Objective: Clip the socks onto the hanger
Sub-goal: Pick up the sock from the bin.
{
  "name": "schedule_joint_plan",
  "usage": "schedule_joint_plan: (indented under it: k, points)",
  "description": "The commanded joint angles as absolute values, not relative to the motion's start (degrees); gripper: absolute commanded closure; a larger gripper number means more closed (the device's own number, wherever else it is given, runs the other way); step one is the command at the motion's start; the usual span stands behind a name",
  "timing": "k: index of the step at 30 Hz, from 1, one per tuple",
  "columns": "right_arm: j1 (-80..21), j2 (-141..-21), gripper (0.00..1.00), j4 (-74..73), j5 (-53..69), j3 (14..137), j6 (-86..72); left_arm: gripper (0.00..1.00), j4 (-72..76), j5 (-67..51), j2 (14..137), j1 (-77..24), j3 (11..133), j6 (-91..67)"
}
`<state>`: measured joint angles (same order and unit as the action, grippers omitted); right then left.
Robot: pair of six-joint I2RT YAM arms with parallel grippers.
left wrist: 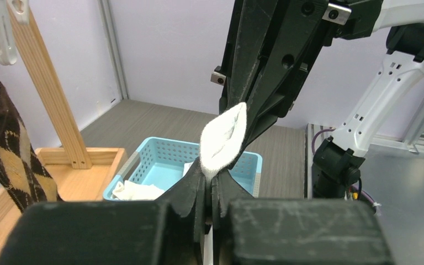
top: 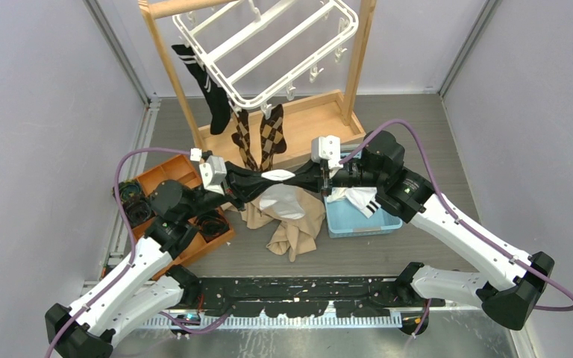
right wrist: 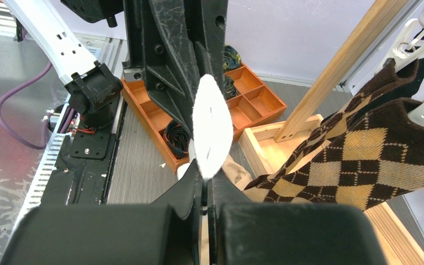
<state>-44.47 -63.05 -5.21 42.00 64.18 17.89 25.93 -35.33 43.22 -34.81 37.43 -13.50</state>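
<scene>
Over the table's middle, my left gripper and right gripper face each other, each shut on one end of a white sock's open cuff. The cuff is stretched between them and the rest of the sock hangs below. In the left wrist view the left gripper pinches the white sock. The right wrist view shows the right gripper pinching the white sock. The white hanger hangs tilted on the wooden stand. A black striped sock and two brown argyle socks hang from its clips.
A plain beige cloth lies crumpled under the grippers. To the right, a blue basket holds a white sock with black bands. An orange compartment tray with dark rolled items sits left. An argyle sock hangs close to the right wrist.
</scene>
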Motion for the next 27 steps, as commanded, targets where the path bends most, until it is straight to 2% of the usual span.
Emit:
schedule_joint_plan:
  k: [1, 2, 10, 12, 16, 27]
  points:
    - [-44.68, -62.43, 0.97, -3.73, 39.85, 66.36, 17.88, 1.00, 30.24, -35.82, 42.59, -34.63, 38.87, -13.51]
    - [-44.73, -62.35, 0.95, -3.63, 39.08, 66.29, 17.49, 1.00, 30.28, -35.46, 42.41, -34.63, 38.81, -13.07]
    - [-44.67, -60.79, 0.56, 5.68, 33.04, 61.91, 11.58, 1.00, 32.13, -31.06, 40.69, -34.62, 37.88, -9.77]
    - [-44.74, -60.64, 0.50, 7.62, 32.46, 61.09, 10.69, 1.00, 32.92, -30.90, 40.93, -34.56, 37.90, -9.76]
    - [-44.77, -60.49, 0.47, 9.45, 31.85, 60.19, 10.47, 1.00, 34.54, -30.66, 41.37, -34.58, 37.88, -10.02]
    - [-44.73, -60.98, 0.48, 20.92, 32.34, 56.98, 5.41, 1.00, 38.42, -28.36, 42.43, -34.62, 37.12, -12.36]
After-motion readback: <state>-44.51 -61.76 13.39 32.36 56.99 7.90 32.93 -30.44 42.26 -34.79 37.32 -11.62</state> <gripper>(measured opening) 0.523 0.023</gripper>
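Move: Between the two fingertips, which are only some 4 cm apart, stands the white sock's cuff, about 2 cm to the right of the left hand point, 2 cm to the left of the right one and 2 cm above both. From the left hand, the clip with the argyle sock is about 13 cm ahead, 0 cm sideways and 8 cm up; the next free clip is some 17 cm ahead, 4 cm right, 9 cm up. The blue bin lies about 7 cm ahead of the right hand, 19 cm right and 33 cm below. Opening to about half its span, the right gripper lets go of the white sock's cuff and draws off forward by nearly 3 cm, then also up about 2 cm, turning slightly clockwise while its left side rolls up some 10 degrees. The left gripper keeps its pinch on the cuff, lifting about 3 cm and drifting about 1 cm left as its fingertips tilt up. ##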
